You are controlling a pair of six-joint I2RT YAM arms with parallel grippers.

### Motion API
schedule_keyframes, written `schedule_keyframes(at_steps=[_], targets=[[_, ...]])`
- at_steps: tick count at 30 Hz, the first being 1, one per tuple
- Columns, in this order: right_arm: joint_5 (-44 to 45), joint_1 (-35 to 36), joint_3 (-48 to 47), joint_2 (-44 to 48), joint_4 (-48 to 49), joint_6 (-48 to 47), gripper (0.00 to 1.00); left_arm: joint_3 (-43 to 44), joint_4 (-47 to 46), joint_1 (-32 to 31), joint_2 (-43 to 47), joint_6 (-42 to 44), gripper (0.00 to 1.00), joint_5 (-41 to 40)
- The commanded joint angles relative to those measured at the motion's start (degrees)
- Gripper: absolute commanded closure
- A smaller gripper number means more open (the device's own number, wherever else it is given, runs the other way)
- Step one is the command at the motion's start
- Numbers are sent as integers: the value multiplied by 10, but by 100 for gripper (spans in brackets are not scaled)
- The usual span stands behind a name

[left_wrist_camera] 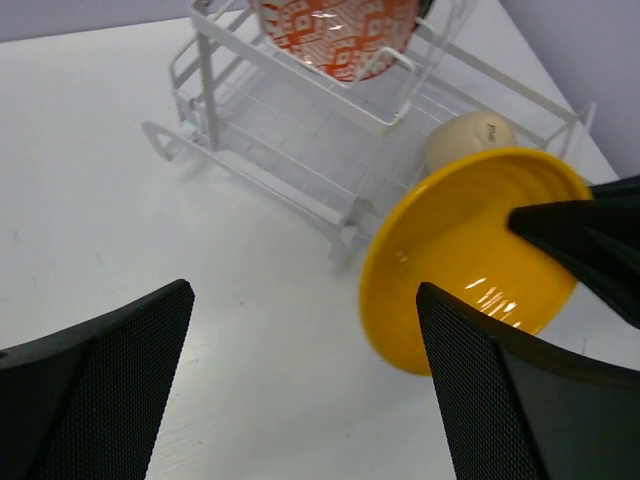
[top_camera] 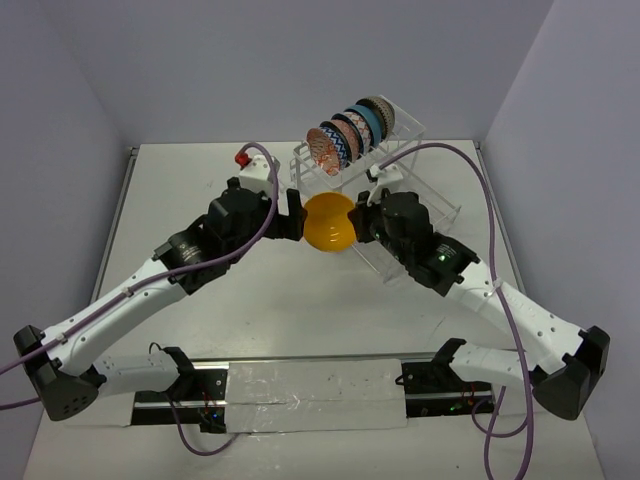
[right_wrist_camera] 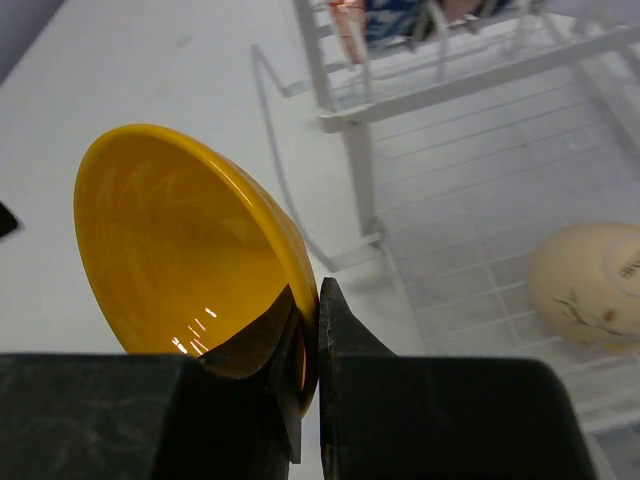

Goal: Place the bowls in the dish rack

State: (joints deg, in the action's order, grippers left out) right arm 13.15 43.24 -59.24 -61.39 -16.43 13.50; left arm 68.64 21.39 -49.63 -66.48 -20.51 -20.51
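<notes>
An orange-yellow bowl hangs tilted on edge above the table, just in front of the dish rack. My right gripper is shut on its rim, one finger inside the bowl and one outside. On the bowl's left my left gripper stands wide open, its right finger close beside the bowl and nothing between the fingers. Several patterned bowls stand on edge in the rack's top tier, the nearest reddish-orange. A cream bowl lies upside down in the lower tier.
A small red object sits on top of the left arm, left of the rack. The rack's clear lower tray reaches toward the right arm. Both arms' purple cables arch above the table near the rack.
</notes>
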Motion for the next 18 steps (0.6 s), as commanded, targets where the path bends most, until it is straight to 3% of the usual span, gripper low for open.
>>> schedule_keyframes(at_steps=[1, 10, 13, 18], targets=[[116, 2, 17, 34, 11, -37, 100, 24, 29, 23, -3, -49, 1, -70], [432, 2, 105, 31, 120, -211, 100, -40, 24, 241, 44, -107, 1, 78], [495, 1, 138, 17, 204, -304, 100, -67, 21, 282, 61, -96, 1, 93], [517, -16, 178, 0, 357, -473, 100, -111, 3, 324, 91, -83, 1, 109]])
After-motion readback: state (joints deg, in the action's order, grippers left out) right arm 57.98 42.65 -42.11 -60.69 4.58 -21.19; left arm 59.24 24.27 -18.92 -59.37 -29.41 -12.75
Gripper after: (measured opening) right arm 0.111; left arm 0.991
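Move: Out to the right, in the lower tier of the dish rack, the free space for the yellow bowl lies about 8 cm ahead, 18 cm right and 15 cm below the right hand, which already pinches the bowl's rim. From that hand, the beige bowl in that tier sits some 10 cm ahead, 10 cm right and 14 cm down; the orange patterned bowl is roughly 15 cm ahead, 8 cm left, level. From the left hand, the space is about 8 cm ahead, 31 cm right, 15 cm down. Carrying the yellow bowl by its rim, the right hand sweeps about 15 cm right, slightly forward and down, over the lower tier towards its right end, turning some 35 degrees clockwise and rolling strongly so its left side sinks. The left hand, already empty and open, swings about 16 cm left, away from the bowl, turning counter-clockwise; it first goes forward, then sinks. ##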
